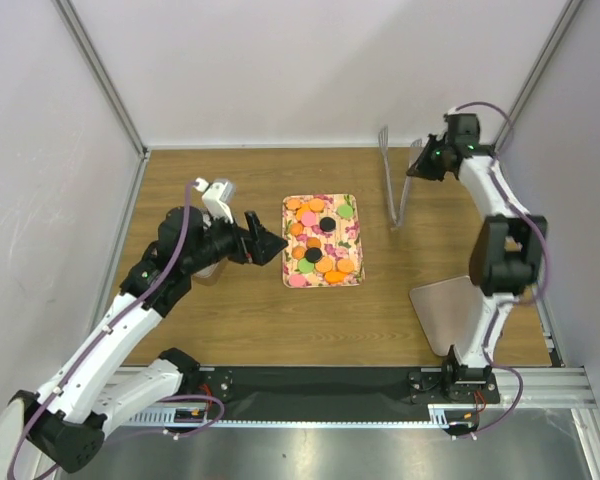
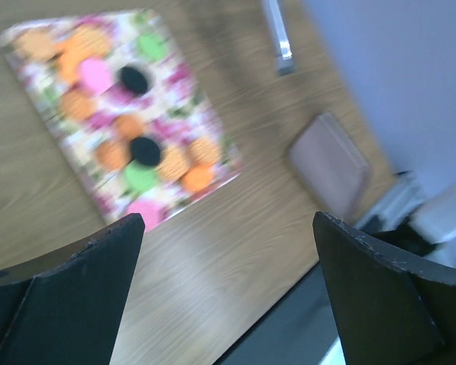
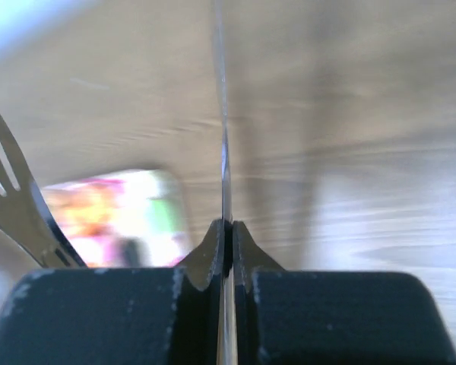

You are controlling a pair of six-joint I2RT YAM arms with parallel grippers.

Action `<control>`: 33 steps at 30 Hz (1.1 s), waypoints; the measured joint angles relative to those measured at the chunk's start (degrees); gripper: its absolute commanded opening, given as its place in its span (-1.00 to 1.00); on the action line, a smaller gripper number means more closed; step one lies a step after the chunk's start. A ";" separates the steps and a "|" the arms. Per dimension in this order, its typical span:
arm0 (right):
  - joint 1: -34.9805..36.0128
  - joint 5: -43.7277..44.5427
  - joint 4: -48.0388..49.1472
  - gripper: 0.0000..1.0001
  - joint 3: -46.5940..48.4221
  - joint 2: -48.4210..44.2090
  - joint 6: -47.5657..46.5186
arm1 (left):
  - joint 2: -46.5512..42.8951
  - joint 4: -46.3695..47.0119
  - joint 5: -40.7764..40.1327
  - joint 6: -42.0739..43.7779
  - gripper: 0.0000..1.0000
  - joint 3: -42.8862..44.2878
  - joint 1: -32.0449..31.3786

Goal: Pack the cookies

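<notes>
The cookies [image 1: 320, 238], small round discs in orange, pink, green and black, lie on a floral tray [image 1: 352, 204] mid-table; the left wrist view shows them blurred [image 2: 129, 144]. My left gripper [image 1: 272, 246] hovers just left of the tray, open, with nothing between its fingers [image 2: 228, 222]. At the far right, my right gripper [image 1: 417, 167] is raised and shut on a thin metal strip [image 3: 225, 160], apparently one arm of metal tongs [image 1: 393, 190] that hang down toward the table. A forked tong end [image 3: 15, 198] shows at the left of the right wrist view.
A flat greyish pouch-like sheet [image 1: 448, 312] lies on the table at the right near the right arm's base, also visible as a pouch [image 2: 328, 163] in the left wrist view. Cage posts and white walls enclose the wooden table [image 1: 230, 320].
</notes>
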 measured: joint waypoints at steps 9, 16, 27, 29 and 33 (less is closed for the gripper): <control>6.95 -16.68 29.62 -1.00 -27.32 -31.93 24.83 | 9.60 21.55 16.57 -12.55 1.00 1.33 2.27; 19.26 -16.74 42.25 -1.00 -31.17 -33.92 38.12 | 12.98 36.74 23.65 -21.42 0.99 -0.26 2.40; 27.89 -12.98 58.86 -1.00 -35.06 -33.90 48.09 | 13.05 43.01 25.64 -25.42 1.00 -1.68 2.40; 29.09 -11.78 63.17 -1.00 -37.75 -33.90 49.44 | 13.07 44.00 25.73 -26.08 1.00 -1.92 2.40; 31.12 -8.87 70.75 -1.00 -43.65 -33.90 52.17 | 13.27 47.21 26.32 -28.68 0.99 -3.19 2.40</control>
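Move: The silver tongs, already pinched near one head by my right hand, have their middle some 24 cm ahead of my left hand, 32 cm to its right and about 13 cm lower. From my right hand, my open left hand, the place they go to, is roughly 29 cm back, 38 cm left and 13 cm higher. The cookie tray is about 12 cm ahead of my left hand, 11 cm right and 25 cm below; the paper-cup box is 12 cm ahead, 14 cm left. I sweep my right hand left, up and back, over the cookie tray to my left hand, about 40 cm in all, keeping the tongs pinched and rolling the wrist some 65 degrees so that its left side rises. Meanwhile my left hand goes up and right towards them, around 10 cm, its right side rolling up and the wrist swinging clockwise, fingers staying wide open around the two tong arms. ##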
